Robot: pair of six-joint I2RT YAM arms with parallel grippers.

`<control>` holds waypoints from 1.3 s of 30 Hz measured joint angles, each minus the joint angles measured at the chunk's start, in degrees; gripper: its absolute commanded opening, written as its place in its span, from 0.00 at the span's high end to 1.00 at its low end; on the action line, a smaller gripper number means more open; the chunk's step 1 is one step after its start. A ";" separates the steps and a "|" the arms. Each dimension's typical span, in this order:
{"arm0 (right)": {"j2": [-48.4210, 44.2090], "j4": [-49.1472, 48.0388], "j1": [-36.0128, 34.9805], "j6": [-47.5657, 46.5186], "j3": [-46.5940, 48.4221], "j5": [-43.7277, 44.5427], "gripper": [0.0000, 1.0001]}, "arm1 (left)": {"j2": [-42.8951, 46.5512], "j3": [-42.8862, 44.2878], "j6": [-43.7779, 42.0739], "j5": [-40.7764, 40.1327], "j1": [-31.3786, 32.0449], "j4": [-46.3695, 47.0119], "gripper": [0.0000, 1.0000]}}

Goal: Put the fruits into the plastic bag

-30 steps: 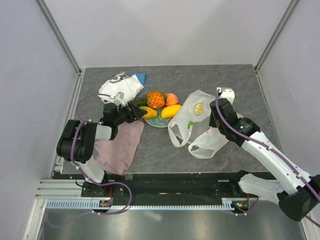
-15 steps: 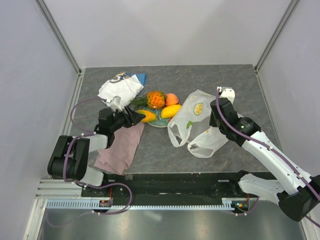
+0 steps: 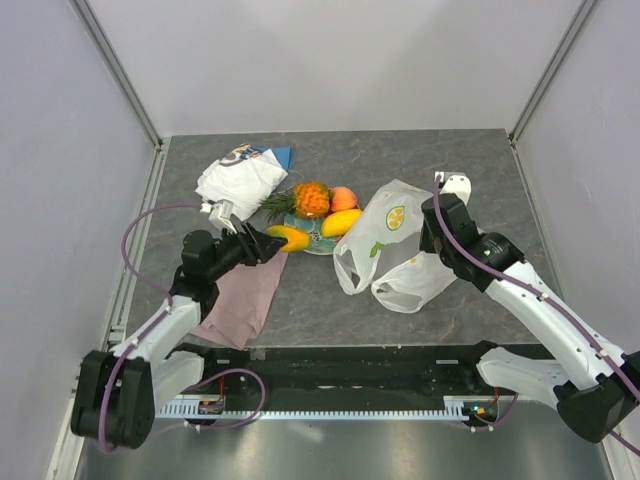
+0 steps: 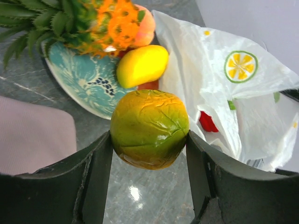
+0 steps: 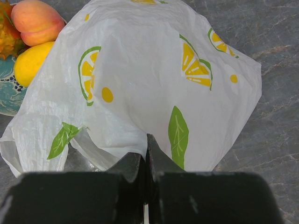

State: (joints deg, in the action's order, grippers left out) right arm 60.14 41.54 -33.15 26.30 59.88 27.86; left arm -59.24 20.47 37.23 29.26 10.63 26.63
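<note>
My left gripper [image 4: 148, 140] is shut on a yellow-green mango [image 4: 149, 128], held well above the table by the near rim of the teal plate [image 4: 84, 79]. The pineapple [image 3: 310, 198], the peach [image 3: 343, 197] and a second mango [image 3: 341, 221] lie on that plate [image 3: 318, 245]. To its right lies the plastic bag [image 3: 390, 235] with lemon print, its mouth facing the held mango [image 3: 288, 238]. A glossy red piece [image 4: 207, 122] shows inside the mouth. My right gripper [image 5: 146, 149] is shut on the bag [image 5: 145, 79] at its far right side.
A white folded cloth [image 3: 238, 178] lies behind the plate at the back left. A pink cloth [image 3: 240, 295] is spread under my left arm near the front edge. White walls enclose the table on three sides.
My left arm has lifted the mango higher. The right gripper has stayed in place, holding the bag.
</note>
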 measured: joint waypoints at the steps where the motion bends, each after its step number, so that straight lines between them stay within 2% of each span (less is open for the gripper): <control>1: 0.04 0.09 0.00 0.02 0.17 0.00 1.00 | 1.49 0.17 -0.48 -0.42 0.70 -1.36 0.48; 6: 0.61 0.55 0.00 0.00 0.72 -0.02 1.00 | 6.60 5.25 -4.37 -5.42 9.53 -11.39 0.48; 15: 0.72 1.01 0.00 0.02 1.03 -0.46 1.00 | 3.80 15.91 -9.66 -12.74 21.73 -18.10 0.47; 21: 0.57 1.22 0.00 0.02 1.05 -0.61 1.00 | 0.96 21.49 -13.40 -15.43 25.20 -23.04 0.47; 27: 0.20 1.88 0.00 0.00 1.14 -0.59 1.00 | -0.61 30.21 -19.28 -16.83 25.51 -28.35 0.47; 34: -0.11 2.08 0.00 0.02 1.33 -0.59 1.00 | -6.95 37.92 -21.18 -14.88 26.08 -27.10 0.47; 39: -0.11 2.32 0.00 0.02 1.33 -0.61 1.00 | -13.53 38.99 -21.18 -13.22 30.34 -25.20 0.47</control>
State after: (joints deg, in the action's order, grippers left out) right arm 60.03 43.86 -33.15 26.33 61.21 27.24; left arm -72.77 59.46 16.05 16.03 40.97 1.43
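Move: The left hand, holding the orange-green mango, has the mouth of the plastic bag some 22 cm to its right, about level in reach and roughly 5 cm lower. Between them is the yellow mango on the plate, about 10 cm ahead, 12 cm right and 9 cm down; the peach is 4 cm beyond that mango, the pineapple 14 cm ahead of the hand and 5 cm right. From the right hand, the mouth is about 7 cm left, level in reach, 12 cm below. The left arm keeps its grip on the orange-green mango and carries it some 15 cm to the right towards the bag, rising as it goes and first easing back about 3 cm, then climbing almost straight up to roughly 15 cm above its start before going right again and sinking 3 cm. Meanwhile its wrist swings about 20 degrees clockwise and rolls left side up, while the right hand stays put, still pinching the bag's rim shut in its fingers to hold the bag up. ##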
